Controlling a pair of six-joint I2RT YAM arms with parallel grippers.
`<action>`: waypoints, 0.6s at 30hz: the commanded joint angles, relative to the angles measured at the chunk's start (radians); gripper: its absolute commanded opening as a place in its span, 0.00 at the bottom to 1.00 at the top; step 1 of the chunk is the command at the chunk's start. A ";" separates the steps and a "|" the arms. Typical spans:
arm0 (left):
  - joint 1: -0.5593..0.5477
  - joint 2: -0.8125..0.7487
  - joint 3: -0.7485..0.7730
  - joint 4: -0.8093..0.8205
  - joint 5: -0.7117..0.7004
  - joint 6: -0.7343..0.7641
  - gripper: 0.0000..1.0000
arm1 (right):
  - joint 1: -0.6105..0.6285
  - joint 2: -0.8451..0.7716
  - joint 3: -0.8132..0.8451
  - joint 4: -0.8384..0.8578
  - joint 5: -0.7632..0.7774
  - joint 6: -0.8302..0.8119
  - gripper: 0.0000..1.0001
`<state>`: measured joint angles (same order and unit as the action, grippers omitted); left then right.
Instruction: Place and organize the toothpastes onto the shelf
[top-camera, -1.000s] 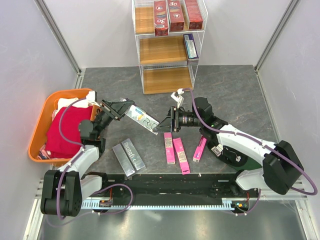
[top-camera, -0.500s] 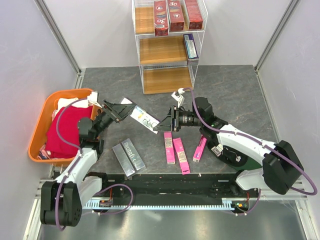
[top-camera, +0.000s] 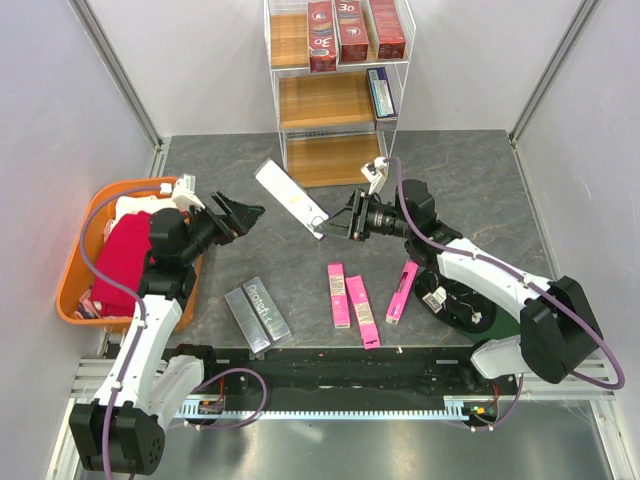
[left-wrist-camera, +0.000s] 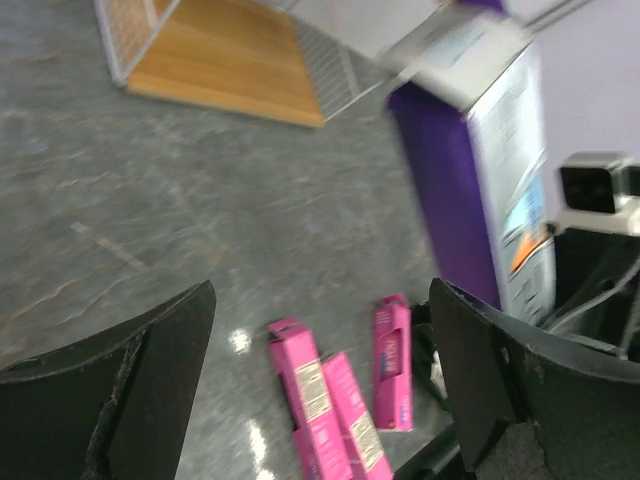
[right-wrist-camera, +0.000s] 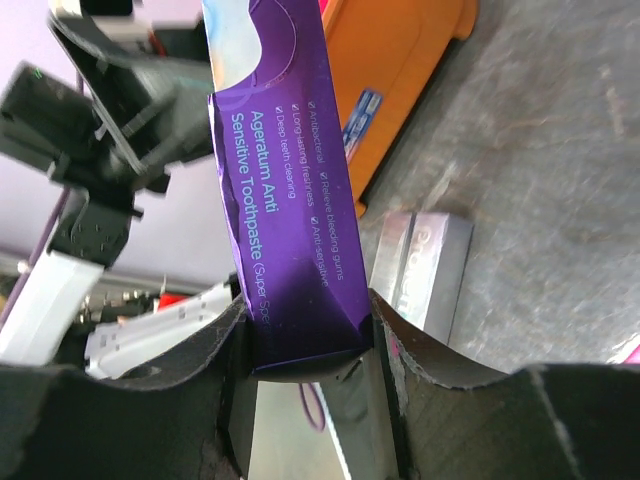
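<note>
My right gripper (top-camera: 332, 229) is shut on one end of a purple-and-white toothpaste box (top-camera: 289, 196), which it holds in the air in front of the shelf (top-camera: 336, 160). In the right wrist view the purple box (right-wrist-camera: 290, 200) sits clamped between both fingers (right-wrist-camera: 200, 370). My left gripper (top-camera: 245, 213) stands open and empty to the left of the box, apart from it. Three red toothpastes (top-camera: 352, 30) stand on the top tier and a purple one (top-camera: 380, 92) on the middle tier. Three pink boxes (top-camera: 350, 297) and two silver-grey ones (top-camera: 257, 313) lie on the table.
An orange tub (top-camera: 78, 258) with a red cloth (top-camera: 125, 262) sits at the left edge beside my left arm. The left wrist view shows the pink boxes (left-wrist-camera: 320, 410) below the open jaws and the shelf's bottom tier (left-wrist-camera: 225, 60) beyond. A cable loops under my right arm.
My left gripper let go of the purple box, opened wide and drew back to the left. My right gripper closed on the box and lifted it toward the shelf.
</note>
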<state>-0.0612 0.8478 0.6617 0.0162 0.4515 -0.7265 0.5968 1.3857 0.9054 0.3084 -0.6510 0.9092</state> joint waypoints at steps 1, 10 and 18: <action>0.004 -0.001 0.032 -0.163 -0.111 0.130 0.95 | -0.058 0.024 0.078 0.145 0.059 0.048 0.23; 0.004 0.008 0.013 -0.159 -0.096 0.124 0.95 | -0.201 0.145 0.248 0.195 0.186 0.138 0.23; 0.004 -0.007 0.001 -0.156 -0.085 0.122 0.95 | -0.271 0.338 0.496 0.055 0.306 0.155 0.23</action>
<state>-0.0608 0.8577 0.6628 -0.1352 0.3676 -0.6456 0.3519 1.6623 1.2621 0.3847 -0.4255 1.0409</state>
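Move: My right hand already holds the handed-over purple toothpaste box by one end. The bare spot for it on the middle shelf lies about 32 cm ahead and 6 cm to my right, only a little higher. The purple box already shelved is as far ahead but 13 cm right; the middle red box on the top shelf sits right above the spot, some 18 cm up. From my left hand the spot is roughly 28 cm ahead and 23 cm right. I swing my right hand quickly forward about 18 cm towards the middle shelf, drifting right and rising some 6 cm each, and turn it roughly 25 degrees clockwise so the toothpaste box points nearly straight into the shelf, its end still pinched. My empty left hand sinks about 4 cm and then stays, fingers wide open. ##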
